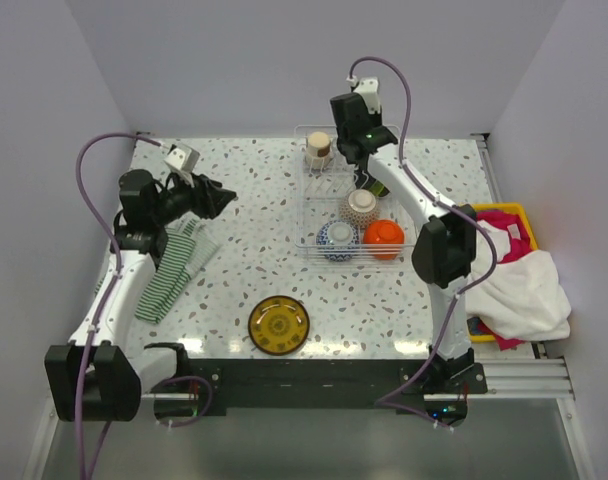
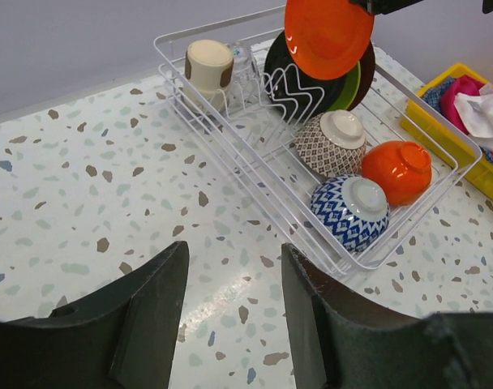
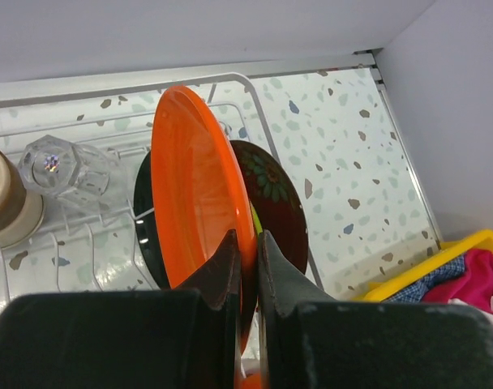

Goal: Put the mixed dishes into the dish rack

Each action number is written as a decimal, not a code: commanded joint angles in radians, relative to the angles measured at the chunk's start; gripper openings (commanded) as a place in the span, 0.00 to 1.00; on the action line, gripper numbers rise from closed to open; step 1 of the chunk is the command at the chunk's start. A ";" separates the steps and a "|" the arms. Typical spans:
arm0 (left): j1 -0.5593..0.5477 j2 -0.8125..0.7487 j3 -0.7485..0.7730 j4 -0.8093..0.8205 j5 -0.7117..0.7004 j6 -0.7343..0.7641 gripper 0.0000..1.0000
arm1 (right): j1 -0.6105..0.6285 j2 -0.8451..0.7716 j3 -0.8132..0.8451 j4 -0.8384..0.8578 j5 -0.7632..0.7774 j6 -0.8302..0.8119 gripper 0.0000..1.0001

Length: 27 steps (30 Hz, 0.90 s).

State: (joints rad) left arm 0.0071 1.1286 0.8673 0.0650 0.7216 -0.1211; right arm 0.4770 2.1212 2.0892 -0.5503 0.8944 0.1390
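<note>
My right gripper (image 3: 248,241) is shut on the rim of an orange plate (image 3: 196,182), held upright over the far end of the dish rack (image 1: 324,245). Standing in the rack just behind that plate are a black plate (image 3: 143,212), a lime green plate (image 2: 349,87) and a dark red flowered plate (image 3: 277,201). The rack also holds a beige cup (image 2: 208,65), a glass (image 3: 56,166), a brown-patterned bowl (image 2: 332,142), an orange bowl (image 2: 398,170) and a blue-white bowl (image 2: 350,211). A dark gold-patterned plate (image 1: 279,325) lies on the table near the front. My left gripper (image 2: 234,300) hovers open and empty left of the rack.
A green-white striped cloth (image 1: 174,270) lies under the left arm. A yellow bin (image 1: 511,212) of coloured cloths, with a white cloth (image 1: 519,290) spilling out, sits at the right edge. Speckled tabletop (image 2: 84,178) stretches between the left gripper and the rack.
</note>
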 commanded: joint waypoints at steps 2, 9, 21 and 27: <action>0.036 0.034 0.009 0.042 0.001 0.003 0.54 | -0.018 0.049 0.058 -0.036 -0.038 0.024 0.00; 0.039 0.066 0.006 -0.001 -0.002 0.060 0.54 | -0.020 0.108 0.054 -0.062 -0.057 0.048 0.00; 0.018 0.088 -0.071 -0.057 0.041 0.117 0.55 | -0.024 0.096 0.031 -0.192 -0.137 0.089 0.34; -0.032 0.123 -0.111 -0.149 0.074 0.257 0.58 | -0.021 -0.015 -0.005 -0.215 -0.213 0.073 0.51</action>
State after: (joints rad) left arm 0.0029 1.2263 0.7761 -0.0254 0.7429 0.0170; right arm 0.4603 2.2417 2.0857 -0.7128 0.7296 0.2142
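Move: My right hand already holds the orange plate by its rim over the rack. The free slot is about 3 cm ahead, 3 cm to the left and 13 cm below. The black plate stands some 3 cm to the right of the slot; the glass is about 8 cm ahead of my hand and 7 cm left, the patterned bowl 6 cm back and 2 cm left. From my left hand the slot lies about 19 cm ahead, 27 cm right and 17 cm lower. I lower the orange plate about 8 cm into the slot beside the black plate with my right hand, drifting slightly left and tipping the fingers down. Once the descent nearly stops, I open the fingers to about half and let go of the rim, easing another 2 cm down and back. Meanwhile my empty left hand sinks about 9 cm towards the table, its fingers tipping down. ##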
